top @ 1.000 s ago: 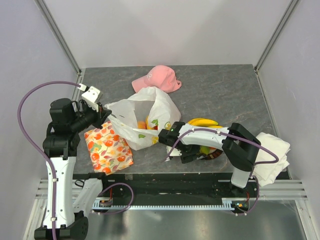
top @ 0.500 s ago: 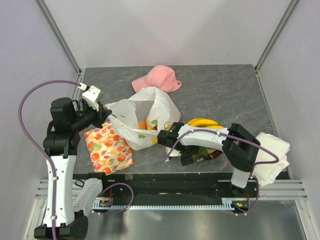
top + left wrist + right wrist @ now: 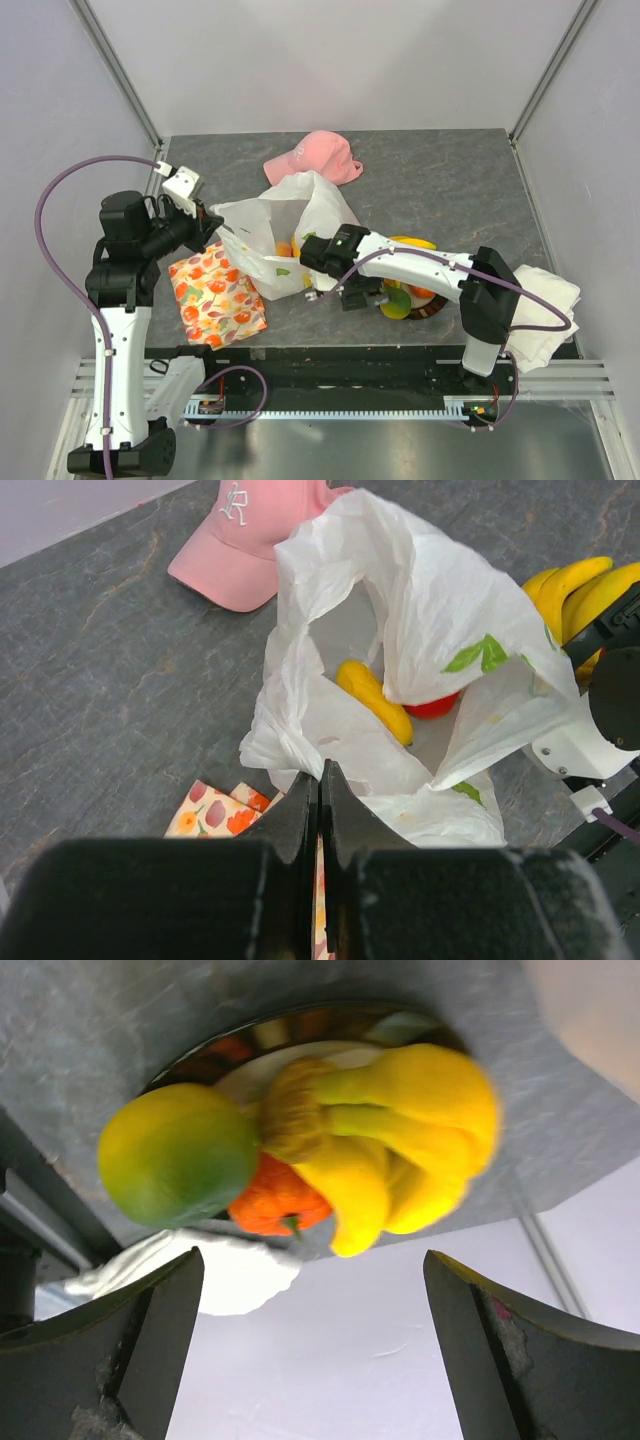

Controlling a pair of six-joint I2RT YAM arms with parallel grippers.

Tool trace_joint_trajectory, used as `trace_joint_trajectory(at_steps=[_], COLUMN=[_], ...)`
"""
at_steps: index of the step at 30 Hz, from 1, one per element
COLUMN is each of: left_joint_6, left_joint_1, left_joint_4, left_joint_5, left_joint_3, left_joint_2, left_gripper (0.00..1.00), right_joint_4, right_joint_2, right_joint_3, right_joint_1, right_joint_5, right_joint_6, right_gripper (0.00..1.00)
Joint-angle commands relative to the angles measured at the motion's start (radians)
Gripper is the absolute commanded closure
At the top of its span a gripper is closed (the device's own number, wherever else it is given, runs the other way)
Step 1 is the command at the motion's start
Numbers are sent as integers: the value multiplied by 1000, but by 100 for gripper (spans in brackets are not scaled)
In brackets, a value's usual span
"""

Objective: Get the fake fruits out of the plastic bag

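Observation:
The white plastic bag (image 3: pixel 290 215) lies open at the table's middle. My left gripper (image 3: pixel 207 226) is shut on its left rim and holds it up; the pinch shows in the left wrist view (image 3: pixel 320 772). Inside the bag (image 3: pixel 430 610) are a yellow banana (image 3: pixel 372 695) and a red fruit (image 3: pixel 435 706). My right gripper (image 3: pixel 352 295) is open and empty, just right of the bag. In the right wrist view my right gripper (image 3: pixel 312 1290) faces a plate (image 3: pixel 330 1015) holding a green lime (image 3: pixel 178 1165), bananas (image 3: pixel 400 1140) and an orange-red fruit (image 3: pixel 275 1200).
A pink cap (image 3: pixel 315 157) lies behind the bag. An orange-flowered cloth (image 3: pixel 216 293) lies left of it under my left gripper. A white cloth (image 3: pixel 545 300) sits at the right edge. The plate (image 3: pixel 432 310) is at the front right.
My right wrist has swung left and back from over the plate toward the bag, uncovering the lime. The left arm and bag have hardly moved.

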Motion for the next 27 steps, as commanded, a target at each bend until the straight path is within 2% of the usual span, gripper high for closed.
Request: trace_joint_trajectory(at_steps=[1, 7, 10, 11, 13, 14, 15, 20, 27], left_joint_6=[-58, -55, -52, -51, -54, -55, -57, -63, -75], left_joint_1=[-3, -3, -3, -3, -3, -3, -3, -3, -3], left_joint_4=[31, 29, 28, 28, 28, 28, 26, 28, 25], left_joint_5=[20, 27, 25, 27, 31, 33, 34, 31, 24], left_joint_3=[52, 52, 54, 55, 55, 55, 60, 60, 46], left_joint_2=[15, 32, 33, 36, 41, 47, 49, 53, 50], left_gripper=[99, 99, 98, 98, 98, 98, 99, 98, 98], right_joint_4=[-114, -65, -63, -60, -31, -30, -25, -8, 70], right_joint_2=[-35, -68, -157, -211, -260, -282, -286, -317, -299], right_joint_3=[136, 4, -17, -54, -108, -160, -184, -273, -289], right_joint_1=[-40, -64, -67, -67, -67, -67, -67, -67, -68], right_joint_5=[31, -78, -280, -370, -432, -468, -472, -546, -615], right_joint_6=[-20, -38, -135, -164, -199, -208, -210, -258, -255], right_gripper=[2, 2, 13, 25, 46, 90, 100, 100, 100])
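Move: The mango just left on the plate lies about 5 cm to the right of the open right hand, 3 cm nearer the robot and 5 cm lower. The pumpkin is some 6 cm right of the mango and 2 cm farther out, while the bananas lie about 8 cm beyond the mango and 2 cm to its right. The bag's middle is roughly 16 cm left and 10 cm ahead of the right hand. From the left hand, the mango is some 30 cm right, 10 cm back and well below. Left fingers keep their pinch on the bag's rim. The empty right hand, touching nothing at the end, first lifts forward and up a couple of centimetres, then sweeps back about 12 cm and slightly right, past the mango's left to its near side, a little lower at the last. Its fingers shut completely on the way, and the wrist tilts some 30 degrees, swinging the fingertips towards the base. ##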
